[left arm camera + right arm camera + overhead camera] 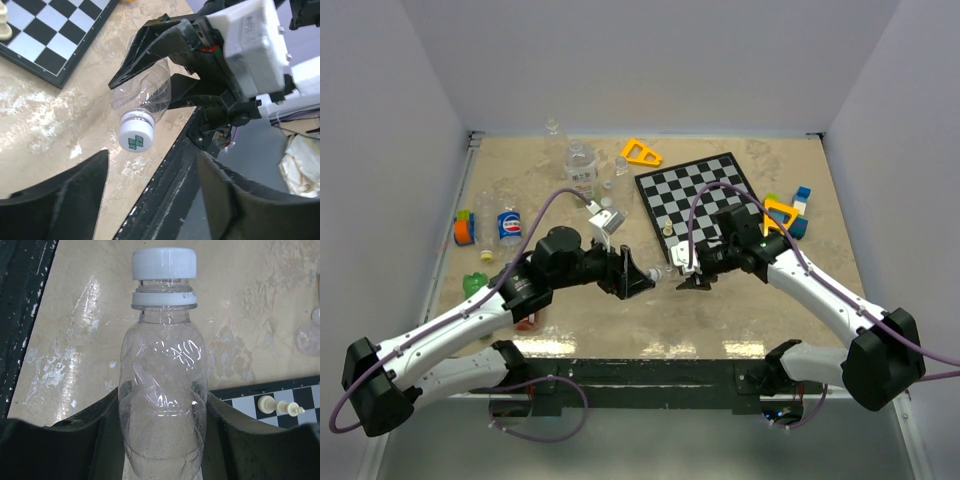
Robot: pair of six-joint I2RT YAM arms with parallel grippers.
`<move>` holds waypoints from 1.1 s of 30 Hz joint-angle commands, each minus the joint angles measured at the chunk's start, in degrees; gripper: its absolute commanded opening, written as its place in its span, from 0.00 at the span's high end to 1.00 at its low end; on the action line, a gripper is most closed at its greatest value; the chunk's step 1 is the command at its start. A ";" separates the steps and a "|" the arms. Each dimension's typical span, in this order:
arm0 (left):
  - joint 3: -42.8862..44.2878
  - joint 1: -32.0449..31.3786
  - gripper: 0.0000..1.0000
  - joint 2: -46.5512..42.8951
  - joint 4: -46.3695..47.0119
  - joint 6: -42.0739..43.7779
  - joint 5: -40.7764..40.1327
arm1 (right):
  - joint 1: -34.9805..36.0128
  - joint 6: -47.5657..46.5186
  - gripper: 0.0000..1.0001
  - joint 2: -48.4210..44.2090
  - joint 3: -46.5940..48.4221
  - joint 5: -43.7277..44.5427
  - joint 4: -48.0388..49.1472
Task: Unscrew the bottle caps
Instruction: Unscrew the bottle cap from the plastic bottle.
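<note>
A small clear bottle lies sideways above the table, and my right gripper is shut on its body. Its white cap sits on the neck above a white ring. In the left wrist view the same cap, with a green logo on top, points at my left gripper. That gripper is open, its fingers apart and just short of the cap, with nothing between them. From above, the left gripper and right gripper face each other near the middle of the table.
A chessboard with a pale piece lies behind the grippers. Other bottles stand at the back left: a labelled clear one and a blue cola one. An orange triangle and coloured blocks lie further off. The black front rail runs below.
</note>
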 commanded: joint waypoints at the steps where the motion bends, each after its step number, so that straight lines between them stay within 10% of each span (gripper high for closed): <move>1: 3.14 0.00 0.18 -3.25 -1.15 5.11 0.33 | -0.05 -0.60 0.85 -0.34 0.74 0.99 -0.91; 15: 2.79 0.09 0.05 -14.32 -4.31 29.97 -4.16 | -0.05 -0.60 0.85 -0.26 0.74 0.99 -0.82; 33: -6.08 0.09 0.05 -14.51 4.39 65.67 8.57 | -0.05 -0.60 0.85 -0.08 0.74 1.08 -0.82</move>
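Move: My left hand is just off the white bottle cap, which sits about 2 cm to the right, 1 cm forward and 1 cm below. Behind it, the plastic bottle's middle lies some 10 cm right, 1 cm forward and 3 cm down. About 18 cm below, the chessboard's middle is roughly 14 cm right and 15 cm ahead. From my right hand, gripping the bottle, the cap is about 8 cm left, level fore and aft, and 2 cm higher. I back my left hand away from the cap, up about 6 cm and 5 cm left, then sink about 2 cm near the end. On the way I spread the already parted fingers nearly fully and roll the wrist about 60 degrees, clockwise looking along the fingers at the cap. My right hand keeps its grip on the bottle and holds still. ##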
